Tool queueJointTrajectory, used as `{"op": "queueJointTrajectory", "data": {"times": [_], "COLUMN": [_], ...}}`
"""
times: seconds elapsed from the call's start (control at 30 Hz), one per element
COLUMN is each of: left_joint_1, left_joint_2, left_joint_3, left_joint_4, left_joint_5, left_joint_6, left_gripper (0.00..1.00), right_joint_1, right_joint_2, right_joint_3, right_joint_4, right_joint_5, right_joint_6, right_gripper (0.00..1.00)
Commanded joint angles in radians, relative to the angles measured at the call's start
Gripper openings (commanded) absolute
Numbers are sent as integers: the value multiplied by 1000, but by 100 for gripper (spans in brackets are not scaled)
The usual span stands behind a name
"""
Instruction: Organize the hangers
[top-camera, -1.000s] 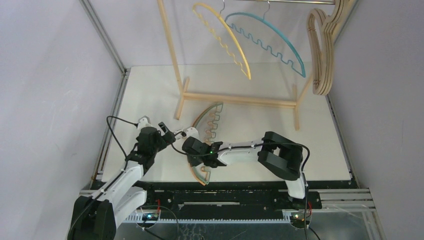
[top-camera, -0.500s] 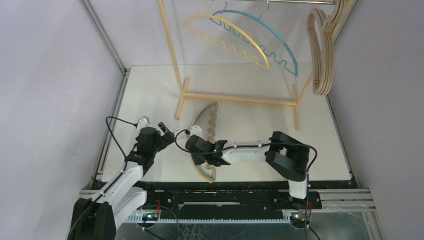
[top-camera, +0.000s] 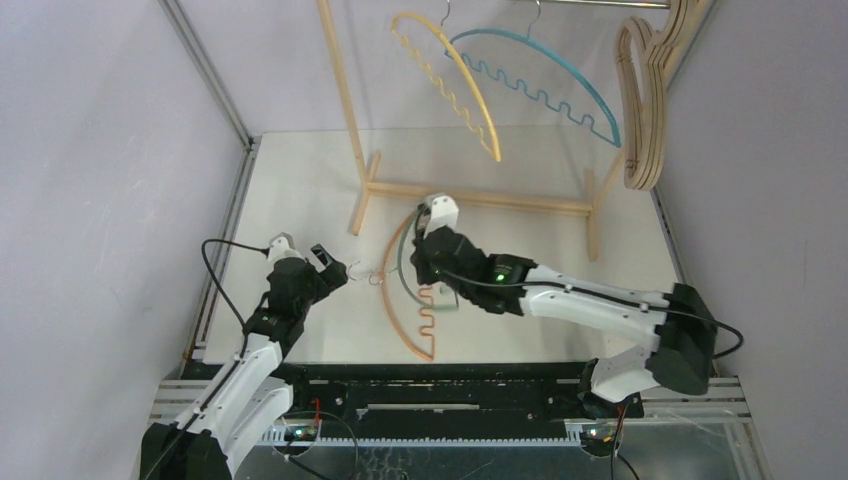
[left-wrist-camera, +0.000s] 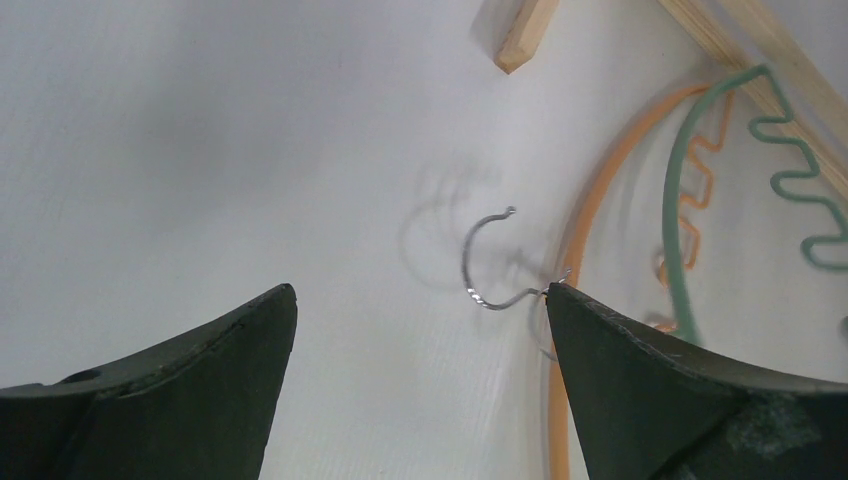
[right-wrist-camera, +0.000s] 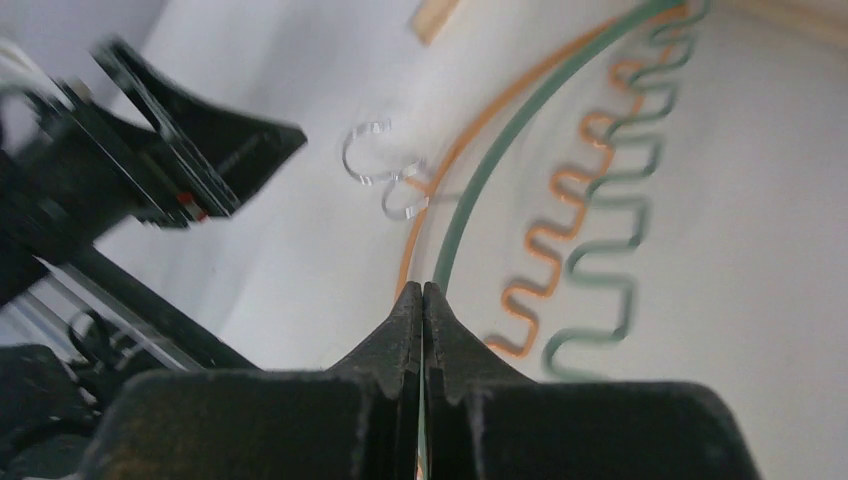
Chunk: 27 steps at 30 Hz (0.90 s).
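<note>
On the table lie two thin arched hangers. The orange hanger (top-camera: 392, 305) (left-wrist-camera: 592, 195) (right-wrist-camera: 545, 238) lies flat, and the green hanger (top-camera: 402, 255) (left-wrist-camera: 678, 225) (right-wrist-camera: 500, 150) crosses just over it. My right gripper (top-camera: 422, 272) (right-wrist-camera: 422, 288) is shut on the green hanger's arc near its middle. The two metal hooks (left-wrist-camera: 482, 262) (right-wrist-camera: 372, 160) point toward my left gripper (top-camera: 328, 262) (left-wrist-camera: 420, 290), which is open and holds nothing, a short way left of them. A yellow hanger (top-camera: 450, 85) and a teal hanger (top-camera: 545, 72) hang from the rack's bar.
The pale wooden A-frame rack (top-camera: 470, 197) stands across the back of the table, its foot (left-wrist-camera: 520, 35) close to the hangers. Several wooden loop hangers (top-camera: 640, 105) hang at its right end. Grey walls close in both sides.
My right gripper has shut on the green hanger and drawn it away from the near edge toward the rack. The yellow and teal hangers swing on the bar. The left arm barely moved.
</note>
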Motion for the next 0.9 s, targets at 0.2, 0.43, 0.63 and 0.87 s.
{"op": "queueJointTrajectory", "data": {"times": [0.2,0.43,0.63,0.87], "left_joint_1": [8,8,8,7], "left_joint_2": [-38,-24,-17,-3], "left_joint_3": [34,27,18,8], "left_joint_4": [-7,5,16,37], "left_joint_5": [-4,3,3,12], "left_joint_6": [-10,-10,-11,-10], "left_gripper": [99,100,99,99], "right_joint_1": [-67,47,66,39], "right_joint_2": [-114,99,231,305], "right_joint_3": [12,13,12,12], "right_joint_4": [-3,-54,-77,-61], "right_joint_5": [38,23,-32,-40], "right_joint_6": [-54,-123,-99,-94], "right_gripper": [0,26,39,41]}}
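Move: The green hanger's bow is right at the right hand's shut fingertips, off the table, with the hanger's middle about 4 cm farther out, 4 cm to the right and some 5 cm lower. The orange hanger lies on the table about 17 cm below the hand, its middle some 4 cm out and 1 cm left. The rack's foot bar crosses roughly 23 cm ahead at table height, straight out. From the left hand, the green hanger's middle is about 15 cm right, 2 cm out and 3 cm higher. The green hanger comes free of the right fingertips as the shut hand climbs another 6 cm or so, drifting right and forward. The hand then turns back and drops quickly, nearly 20 cm, drawing back and a little left towards the hanger; the fingers part to under half open on the way, and the hand's left side dips some 30 degrees. It ends with the fingers above the green bow, with no grip on it. ##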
